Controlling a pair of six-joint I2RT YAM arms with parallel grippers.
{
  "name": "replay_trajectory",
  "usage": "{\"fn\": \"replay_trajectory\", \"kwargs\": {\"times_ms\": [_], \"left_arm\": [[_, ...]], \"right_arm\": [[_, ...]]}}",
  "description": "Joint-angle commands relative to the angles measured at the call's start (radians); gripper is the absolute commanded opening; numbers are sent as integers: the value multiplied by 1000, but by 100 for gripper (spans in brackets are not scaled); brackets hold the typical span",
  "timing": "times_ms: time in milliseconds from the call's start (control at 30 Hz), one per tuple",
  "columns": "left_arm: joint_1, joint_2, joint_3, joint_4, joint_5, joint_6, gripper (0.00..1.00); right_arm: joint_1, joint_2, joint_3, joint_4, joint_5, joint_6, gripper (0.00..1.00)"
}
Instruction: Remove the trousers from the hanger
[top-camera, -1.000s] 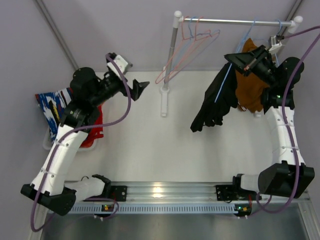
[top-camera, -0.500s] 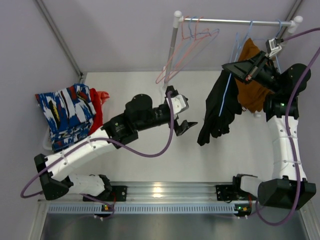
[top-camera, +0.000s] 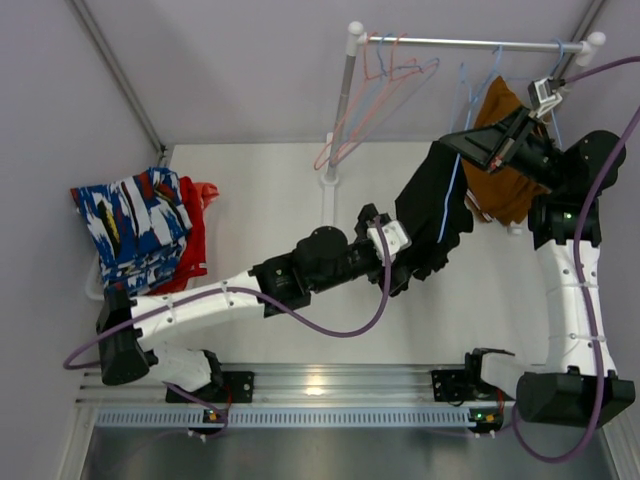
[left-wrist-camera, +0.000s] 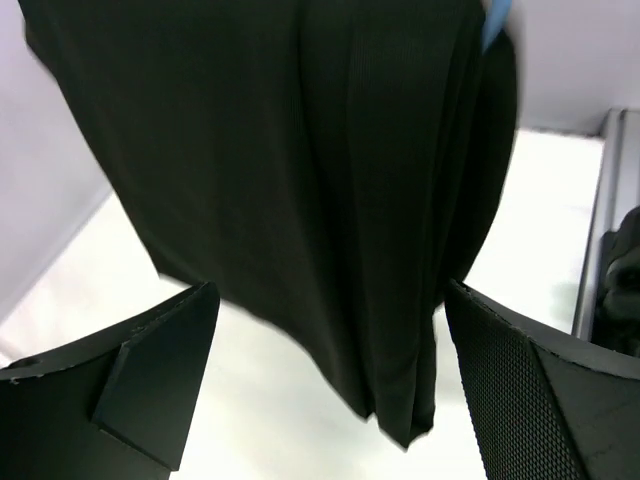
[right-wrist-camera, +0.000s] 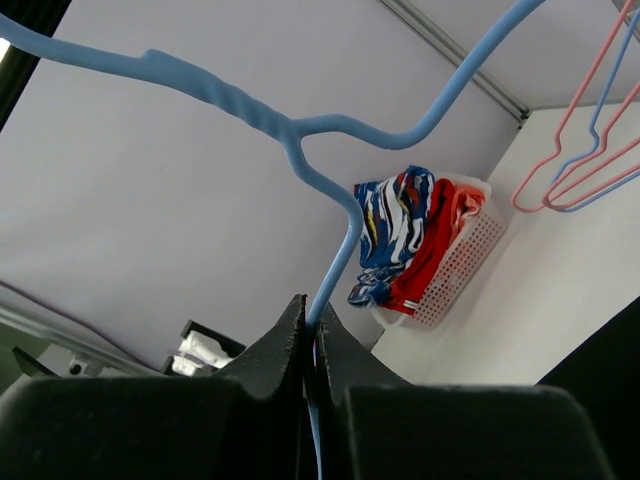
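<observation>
Black trousers (top-camera: 432, 205) hang from a blue hanger (top-camera: 452, 195) out in front of the rail. My right gripper (top-camera: 455, 141) is shut on that hanger's wire (right-wrist-camera: 300, 135), just below the hook; the jaws (right-wrist-camera: 312, 320) pinch it tight. My left gripper (top-camera: 408, 268) reaches across the table to the trousers' lower edge. In the left wrist view the black trousers (left-wrist-camera: 330, 180) hang between and beyond its open fingers (left-wrist-camera: 150, 370), touching neither. Brown trousers (top-camera: 505, 165) hang on the rail behind the right arm. Blue-and-white trousers (top-camera: 130, 225) and red trousers (top-camera: 190, 240) lie at the far left.
A white basket (right-wrist-camera: 462, 262) at the left wall holds the removed garments. The rail (top-camera: 470, 43) on its white post (top-camera: 345, 110) carries bare pink and blue hangers (top-camera: 385, 85). The post's foot (top-camera: 328, 200) stands mid-table, close to my left forearm.
My left arm swung from the basket at the far left across the table to under the black trousers. The right gripper shifted the hanger and trousers slightly toward me.
</observation>
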Motion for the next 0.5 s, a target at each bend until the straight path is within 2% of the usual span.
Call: {"fn": "replay_trajectory", "kwargs": {"times_ms": [0,233,467], "left_arm": [[-22,-56,-112,138,-90,-46,99],[-123,-46,-250,287,-231,-47,99],[-131,19,-247,427,-334,-10,99]], "right_arm": [[16,-12,126,12,37,2,0],[19,3,203,-44,104,19,0],[19,-11,220,-64,117,34,0]]}}
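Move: Ahead of the left hand's open fingers hang the black trousers, their middle about 7 cm to its right, 4 cm forward and 4 cm higher. From the right hand, which already grips their blue hanger, that middle is about 12 cm below, 4 cm back and 1 cm right. The brown trousers hang about 18 cm forward and 20 cm right of the left hand, level with it; the empty hangers, about 22 cm forward, 7 cm left and 5 cm above it. Raising the pinched blue hanger almost straight up by about 5 cm, the right hand hoists the black trousers with its fingers kept shut. The left hand meanwhile sinks about 7.5 cm below their lower part, drifting back some 3 cm, then eases about 1 cm up and forward again; its fingers stay wide open and close on nothing. ##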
